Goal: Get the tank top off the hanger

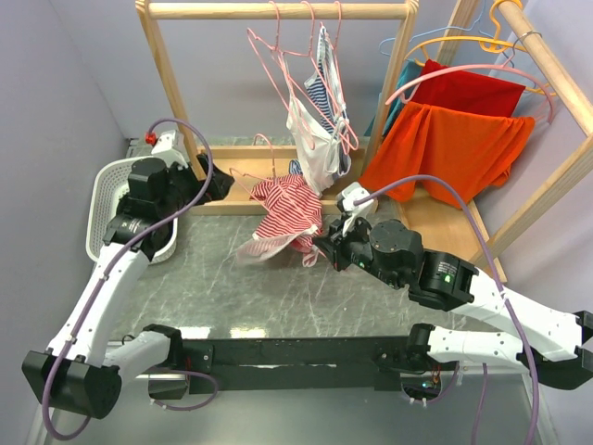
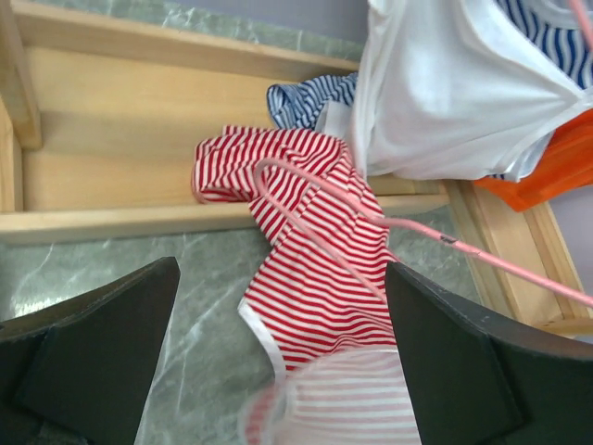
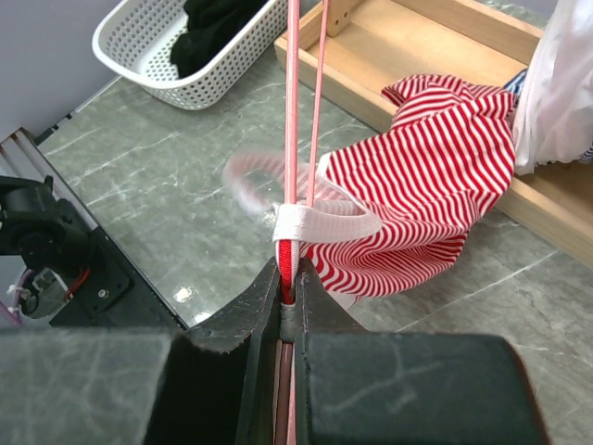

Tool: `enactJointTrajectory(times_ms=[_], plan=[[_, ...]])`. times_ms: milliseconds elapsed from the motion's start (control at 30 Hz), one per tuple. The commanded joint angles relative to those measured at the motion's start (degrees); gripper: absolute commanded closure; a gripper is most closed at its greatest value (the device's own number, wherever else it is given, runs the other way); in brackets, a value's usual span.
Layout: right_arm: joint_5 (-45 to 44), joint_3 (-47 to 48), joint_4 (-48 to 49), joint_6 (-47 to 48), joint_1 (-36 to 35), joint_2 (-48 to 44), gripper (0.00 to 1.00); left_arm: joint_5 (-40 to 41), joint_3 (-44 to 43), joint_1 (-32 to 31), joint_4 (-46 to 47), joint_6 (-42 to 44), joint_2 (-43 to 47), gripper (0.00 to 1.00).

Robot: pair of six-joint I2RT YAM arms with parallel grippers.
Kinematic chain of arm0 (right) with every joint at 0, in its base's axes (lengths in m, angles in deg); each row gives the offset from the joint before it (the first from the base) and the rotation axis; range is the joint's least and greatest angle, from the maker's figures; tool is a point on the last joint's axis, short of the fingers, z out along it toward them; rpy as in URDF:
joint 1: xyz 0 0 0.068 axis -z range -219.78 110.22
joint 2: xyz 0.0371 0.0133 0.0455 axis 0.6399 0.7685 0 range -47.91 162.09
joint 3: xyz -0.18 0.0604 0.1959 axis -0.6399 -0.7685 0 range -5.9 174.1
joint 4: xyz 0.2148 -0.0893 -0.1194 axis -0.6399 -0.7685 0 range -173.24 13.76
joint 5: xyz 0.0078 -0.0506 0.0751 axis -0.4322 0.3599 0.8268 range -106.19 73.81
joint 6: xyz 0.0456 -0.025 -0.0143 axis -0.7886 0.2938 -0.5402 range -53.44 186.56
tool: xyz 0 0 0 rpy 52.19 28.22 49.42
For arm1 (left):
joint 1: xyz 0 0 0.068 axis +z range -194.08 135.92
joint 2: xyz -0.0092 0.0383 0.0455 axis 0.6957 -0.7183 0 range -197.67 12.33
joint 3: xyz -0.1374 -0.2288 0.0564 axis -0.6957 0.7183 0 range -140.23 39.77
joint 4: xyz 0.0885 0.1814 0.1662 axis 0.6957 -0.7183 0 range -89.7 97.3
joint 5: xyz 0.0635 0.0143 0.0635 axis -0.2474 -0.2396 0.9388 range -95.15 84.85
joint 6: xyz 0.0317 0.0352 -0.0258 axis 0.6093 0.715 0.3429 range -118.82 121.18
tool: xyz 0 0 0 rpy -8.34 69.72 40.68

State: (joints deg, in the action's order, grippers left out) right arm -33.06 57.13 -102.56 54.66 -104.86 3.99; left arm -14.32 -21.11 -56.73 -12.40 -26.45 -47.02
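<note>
The red-and-white striped tank top [image 1: 283, 215] hangs bunched above the table in front of the wooden rack's base, still threaded on a pink hanger [image 3: 292, 111]. My right gripper [image 1: 324, 248] is shut on the hanger's end [image 3: 289, 287], with a white strap [image 3: 324, 222] looped over the wire just beyond the jaws. My left gripper [image 1: 220, 185] is open and empty, hovering to the left of the tank top [image 2: 315, 250]. Its fingers [image 2: 93, 343] stand wide apart without touching the fabric. The hanger [image 2: 417, 227] crosses the cloth.
A white basket [image 1: 120, 209] with dark clothes sits at the left. The wooden rack [image 1: 278, 11] holds white and blue-striped garments [image 1: 315, 139] on pink hangers. Its base board [image 1: 222, 206] lies behind the tank top. Orange and red garments [image 1: 463, 139] hang on a second rack at the right.
</note>
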Motion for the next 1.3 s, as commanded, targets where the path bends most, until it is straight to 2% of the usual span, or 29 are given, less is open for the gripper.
enactJointTrajectory(times_ms=[0,200,300,367,467,800,1267], plan=[[0.7,2.4,4.8,0.2,-0.4,-0.6,1.00,-5.0,-3.0,-0.4,4.0,1.3,-1.1,0.00],[0.3,1.9,5.2,-0.1,-0.3,1.2,1.00,-7.3,-3.9,-4.3,7.5,-1.2,-0.4,0.01],[0.5,2.0,5.6,-0.1,-0.2,2.8,1.00,-4.5,-5.4,-9.0,7.2,1.5,-0.9,0.01],[0.7,2.5,5.6,0.0,-0.3,3.6,1.00,0.5,-6.6,-13.4,6.9,2.7,-0.9,0.01],[0.4,3.2,5.6,0.1,-0.2,5.0,1.00,4.4,-5.5,-16.8,9.9,4.3,1.5,0.01],[2.3,5.3,6.5,0.0,1.7,9.0,1.00,8.2,-3.8,-17.3,8.2,7.4,6.4,0.01],[3.0,5.5,5.8,-1.0,2.2,8.5,1.00,2.4,-0.3,-17.3,11.9,9.2,7.1,0.01]])
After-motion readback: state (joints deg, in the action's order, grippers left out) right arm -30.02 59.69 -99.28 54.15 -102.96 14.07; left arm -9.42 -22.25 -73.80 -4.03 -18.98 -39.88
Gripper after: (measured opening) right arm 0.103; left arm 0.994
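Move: From the open left hand the red-striped tank top lies about 14 cm to the right, 5 cm back and 12 cm lower; the hanger's free end is some 5 cm ahead and 2 cm right, about level. The hanging white top is roughly 21 cm right and 8 cm ahead. From the right hand, already pinching the hanger's other end and a tank top band, the tank top's middle lies about 9 cm left, 11 cm ahead and 11 cm lower. The open left hand rises 8 cm, sweeping right and back towards the right hand, which keeps its pinch. ##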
